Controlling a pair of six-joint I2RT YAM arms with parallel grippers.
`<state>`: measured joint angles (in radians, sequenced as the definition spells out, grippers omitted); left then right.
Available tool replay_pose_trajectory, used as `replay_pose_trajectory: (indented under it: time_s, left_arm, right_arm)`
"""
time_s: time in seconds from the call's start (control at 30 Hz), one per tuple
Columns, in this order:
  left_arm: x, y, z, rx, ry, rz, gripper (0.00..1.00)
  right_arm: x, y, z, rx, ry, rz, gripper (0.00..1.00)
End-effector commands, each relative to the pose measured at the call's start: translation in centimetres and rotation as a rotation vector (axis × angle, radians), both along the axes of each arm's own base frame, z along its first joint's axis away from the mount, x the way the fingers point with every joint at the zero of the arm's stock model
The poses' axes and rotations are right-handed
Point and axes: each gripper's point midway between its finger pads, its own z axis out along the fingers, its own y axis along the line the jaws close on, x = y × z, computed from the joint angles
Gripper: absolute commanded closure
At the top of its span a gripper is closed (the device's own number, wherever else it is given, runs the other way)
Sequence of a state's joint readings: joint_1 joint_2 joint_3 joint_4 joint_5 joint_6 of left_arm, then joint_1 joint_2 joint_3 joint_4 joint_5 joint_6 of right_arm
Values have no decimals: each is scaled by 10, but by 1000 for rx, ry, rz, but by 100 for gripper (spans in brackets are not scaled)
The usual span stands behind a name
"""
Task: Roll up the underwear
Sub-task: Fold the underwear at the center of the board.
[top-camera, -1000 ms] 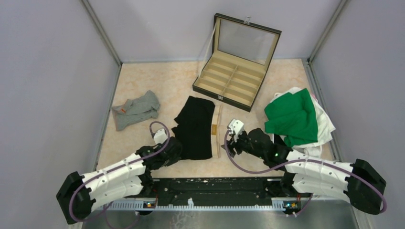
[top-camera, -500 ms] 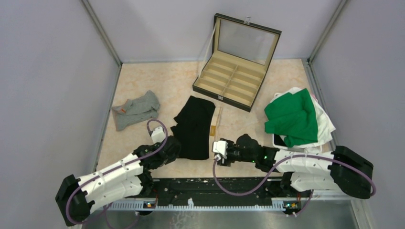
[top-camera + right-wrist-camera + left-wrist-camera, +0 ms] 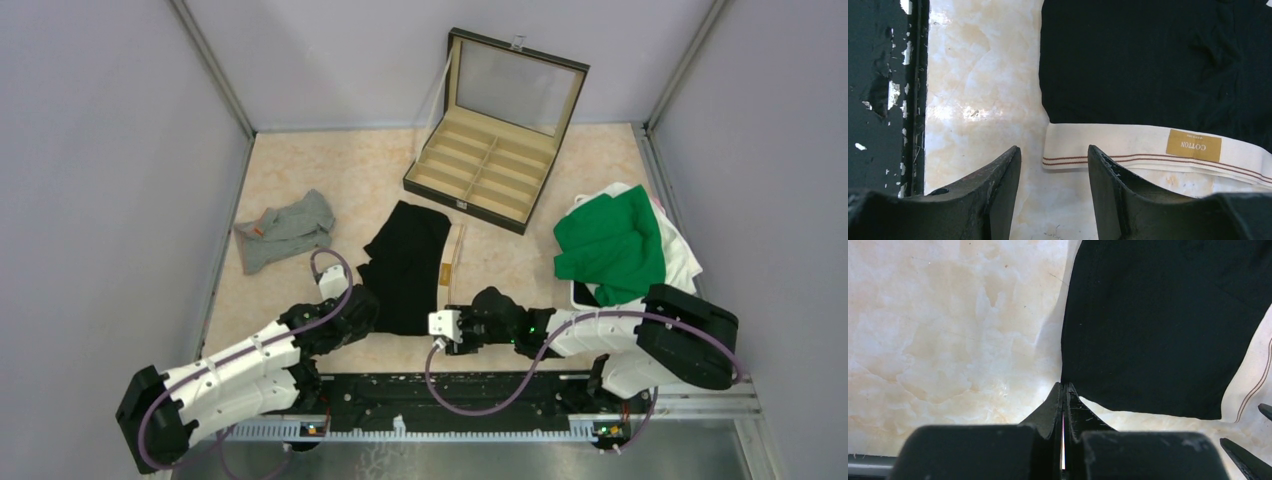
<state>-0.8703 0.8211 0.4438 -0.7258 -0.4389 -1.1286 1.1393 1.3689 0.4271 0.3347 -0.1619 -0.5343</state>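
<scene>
The black underwear [image 3: 408, 265] lies flat mid-table, its cream waistband [image 3: 1108, 145] with a gold label along its right side. My left gripper [image 3: 368, 305] is shut, its tips [image 3: 1064, 385] pinching the garment's near left corner [image 3: 1158, 325]; that edge looks slightly raised. My right gripper [image 3: 440, 325] is open at the near right corner. In the right wrist view its fingers [image 3: 1053, 150] straddle the end of the waistband without touching it, and the black cloth [image 3: 1128, 55] lies beyond. The grey underwear [image 3: 285, 230] with an orange label lies crumpled at the left.
An open compartmented case [image 3: 490, 170] stands at the back, lid upright. A green cloth [image 3: 610, 245] lies on white cloth [image 3: 680, 260] at the right. The black base rail [image 3: 883, 75] runs just on the near side of my right gripper.
My right gripper has swung left along the front edge to the waistband's near end, its jaws narrowing. The waistband now shows narrower. The left gripper stayed put.
</scene>
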Motion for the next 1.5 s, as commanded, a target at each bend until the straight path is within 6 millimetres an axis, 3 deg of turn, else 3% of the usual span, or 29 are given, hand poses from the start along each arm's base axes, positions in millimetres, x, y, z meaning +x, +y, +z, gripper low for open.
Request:
replay_pose_trajectory:
  time_s: [0.0,0.57,0.8,1.0,1.07,1.17,1.47]
  left_arm:
    - [7,-7,8,-13,-25,-7,100]
    - [7,-2,12,-2,-26,17,100]
    - [8,-2,14,0,-32,18,100]
    - [11,-6,21,-17,-47,11,97]
    - [13,-8,25,-25,-60,3,95]
    - [16,-10,33,-38,-85,-12,100]
    - [19,-13,60,-43,-133,-76,100]
  right_arm:
    - [6,27,23,82,-60,27,50]
    - [14,14,-9,-19,-66,-25,66]
    - [10,11,-21,-63,-27,-21,81]
    - [9,15,-14,-28,19,-32,100]
    - [7,14,-14,-35,37,-33,100]
    - [3,13,-11,-38,75,-37,100]
    - [-26,8,21,18,138,-46,100]
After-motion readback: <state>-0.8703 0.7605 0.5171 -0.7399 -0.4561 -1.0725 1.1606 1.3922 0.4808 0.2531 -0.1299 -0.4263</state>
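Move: The waistband's near corner, not yet gripped, lies between and just under the right hand's open fingers, about 1 cm ahead, 1 cm left and 2 cm down. From that hand the tan label on the band is roughly 12 cm ahead, hardly to either side, 2 cm below. The underwear's near left corner, already in the left fingers, is 12 cm to the right hand's left and 1 cm ahead. From the left hand the waistband corner lies some 12 cm right, 1 cm back. The waistband's near corner is pinched by the right hand, which sinks nearly 2 cm while easing about 1 cm forward and left, fingers closing from half open to shut, then starts up and back towards its base by a centimetre or two. The left hand keeps its corner pinched near the table, then late on lifts it some 3.5 cm, drifting forward. ##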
